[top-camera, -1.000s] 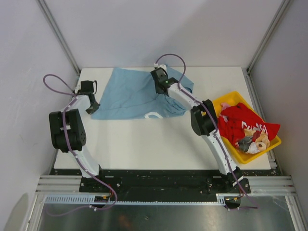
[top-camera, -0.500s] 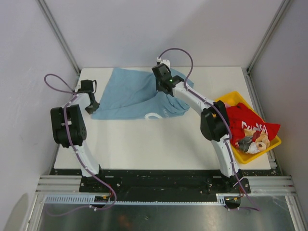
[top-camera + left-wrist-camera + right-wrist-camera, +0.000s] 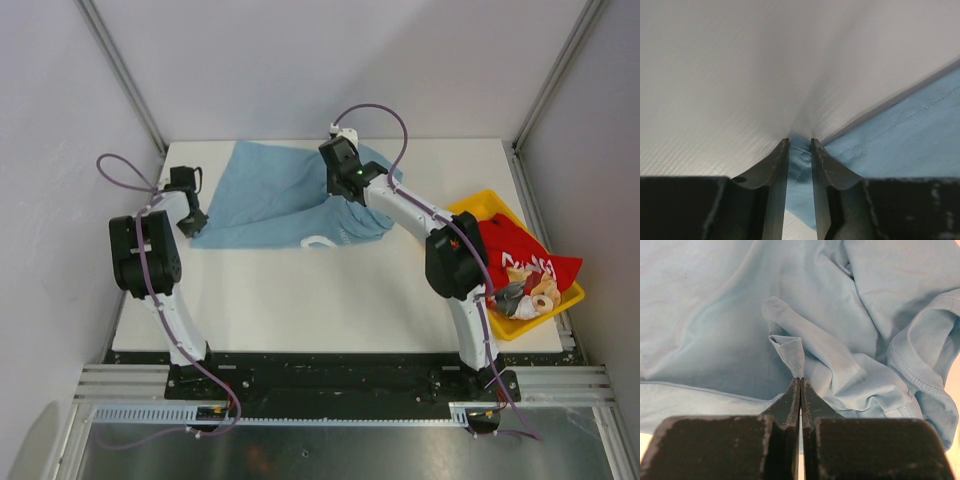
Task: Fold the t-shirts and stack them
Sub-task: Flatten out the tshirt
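Observation:
The light blue t-shirt (image 3: 270,205) lies rumpled across the far half of the white table (image 3: 330,300), with part of its white lettering showing at its near edge. My left gripper (image 3: 194,222) is slightly open, closing on the shirt's near left corner (image 3: 799,165), low on the table. My right gripper (image 3: 338,192) is shut on a pinched fold of the blue shirt (image 3: 790,352) near its middle right, with a sleeve hem (image 3: 912,372) bunched beside it. The red t-shirt (image 3: 510,255) with white lettering lies crumpled in the yellow bin (image 3: 477,205) at the right.
The yellow bin also holds small toy-like items (image 3: 530,295) on the red shirt. Grey walls and metal frame posts (image 3: 125,75) close in the table at left, back and right. The arm bases sit on the black rail (image 3: 330,385) at the near edge.
My right arm has stretched further out, its gripper shifting slightly right and back with the fold of blue shirt. My left gripper has stayed at the shirt's corner.

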Controlling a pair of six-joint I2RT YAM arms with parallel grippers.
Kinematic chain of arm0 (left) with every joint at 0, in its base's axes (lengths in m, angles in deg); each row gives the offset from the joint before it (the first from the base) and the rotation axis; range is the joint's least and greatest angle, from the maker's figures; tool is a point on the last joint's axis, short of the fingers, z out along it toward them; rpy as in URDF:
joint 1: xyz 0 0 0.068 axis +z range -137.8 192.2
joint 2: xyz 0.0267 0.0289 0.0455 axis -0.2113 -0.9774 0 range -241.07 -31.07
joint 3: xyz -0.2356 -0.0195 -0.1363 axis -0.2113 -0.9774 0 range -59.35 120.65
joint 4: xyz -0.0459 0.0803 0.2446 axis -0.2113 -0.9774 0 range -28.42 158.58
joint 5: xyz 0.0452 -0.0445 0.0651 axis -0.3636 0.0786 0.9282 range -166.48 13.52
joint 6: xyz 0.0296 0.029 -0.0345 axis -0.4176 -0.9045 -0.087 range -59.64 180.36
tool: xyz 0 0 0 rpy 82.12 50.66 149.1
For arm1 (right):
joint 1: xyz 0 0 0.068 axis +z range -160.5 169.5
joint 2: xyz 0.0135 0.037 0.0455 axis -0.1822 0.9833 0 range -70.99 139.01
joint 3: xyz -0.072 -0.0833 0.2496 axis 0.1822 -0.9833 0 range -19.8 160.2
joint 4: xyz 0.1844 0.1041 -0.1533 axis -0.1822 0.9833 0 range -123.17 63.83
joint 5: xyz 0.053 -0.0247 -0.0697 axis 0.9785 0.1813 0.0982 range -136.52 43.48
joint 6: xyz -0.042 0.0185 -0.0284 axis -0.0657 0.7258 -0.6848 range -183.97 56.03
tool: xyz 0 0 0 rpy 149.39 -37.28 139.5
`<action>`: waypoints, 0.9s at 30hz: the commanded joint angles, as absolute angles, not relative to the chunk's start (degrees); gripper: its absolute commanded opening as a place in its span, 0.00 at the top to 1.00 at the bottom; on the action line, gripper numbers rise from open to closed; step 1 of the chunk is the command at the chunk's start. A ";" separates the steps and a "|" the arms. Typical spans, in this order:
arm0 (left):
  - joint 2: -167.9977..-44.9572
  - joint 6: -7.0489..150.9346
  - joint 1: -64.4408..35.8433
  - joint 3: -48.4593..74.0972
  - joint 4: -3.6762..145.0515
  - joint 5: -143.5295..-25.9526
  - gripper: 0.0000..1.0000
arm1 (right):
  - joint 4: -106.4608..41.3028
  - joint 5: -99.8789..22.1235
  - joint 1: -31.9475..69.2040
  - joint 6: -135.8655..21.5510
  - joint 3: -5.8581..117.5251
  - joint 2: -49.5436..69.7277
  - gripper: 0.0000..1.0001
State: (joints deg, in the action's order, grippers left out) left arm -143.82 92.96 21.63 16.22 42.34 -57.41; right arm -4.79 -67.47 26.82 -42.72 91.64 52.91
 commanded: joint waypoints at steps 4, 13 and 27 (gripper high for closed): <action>-144.69 93.67 22.13 17.34 42.20 -57.18 0.82 | -6.74 -68.30 27.47 -41.65 91.53 49.10 1.00; -140.55 93.67 22.11 17.31 42.15 -57.27 1.00 | -4.93 -69.44 27.67 -40.55 90.83 48.14 1.00; -129.47 95.03 22.12 8.97 42.27 -58.38 1.00 | -7.05 -67.66 28.41 -29.02 67.74 33.46 1.00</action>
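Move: The blue shirt's near-left corner sits between the left hand's open fingertips, right at the table; its far-left corner is about 30 cm ahead and 9 cm to the right. The right hand already pinches a raised fold and has the crumpled near-right part of the shirt about 5 cm back, 11 cm right and 12 cm below, with the white neck patch roughly 8 cm back, 4 cm left and 13 cm down. The left hand stays down while its fingers close on the shirt's near-left corner, then lifts that corner about 5 cm, easing back slightly towards the base late in the lift. The right hand keeps its shut grip on the raised fold and all but hovers at first, then draws it about 6 cm back and 3 cm right at nearly the same height, over towards the crumpled near-right part. ##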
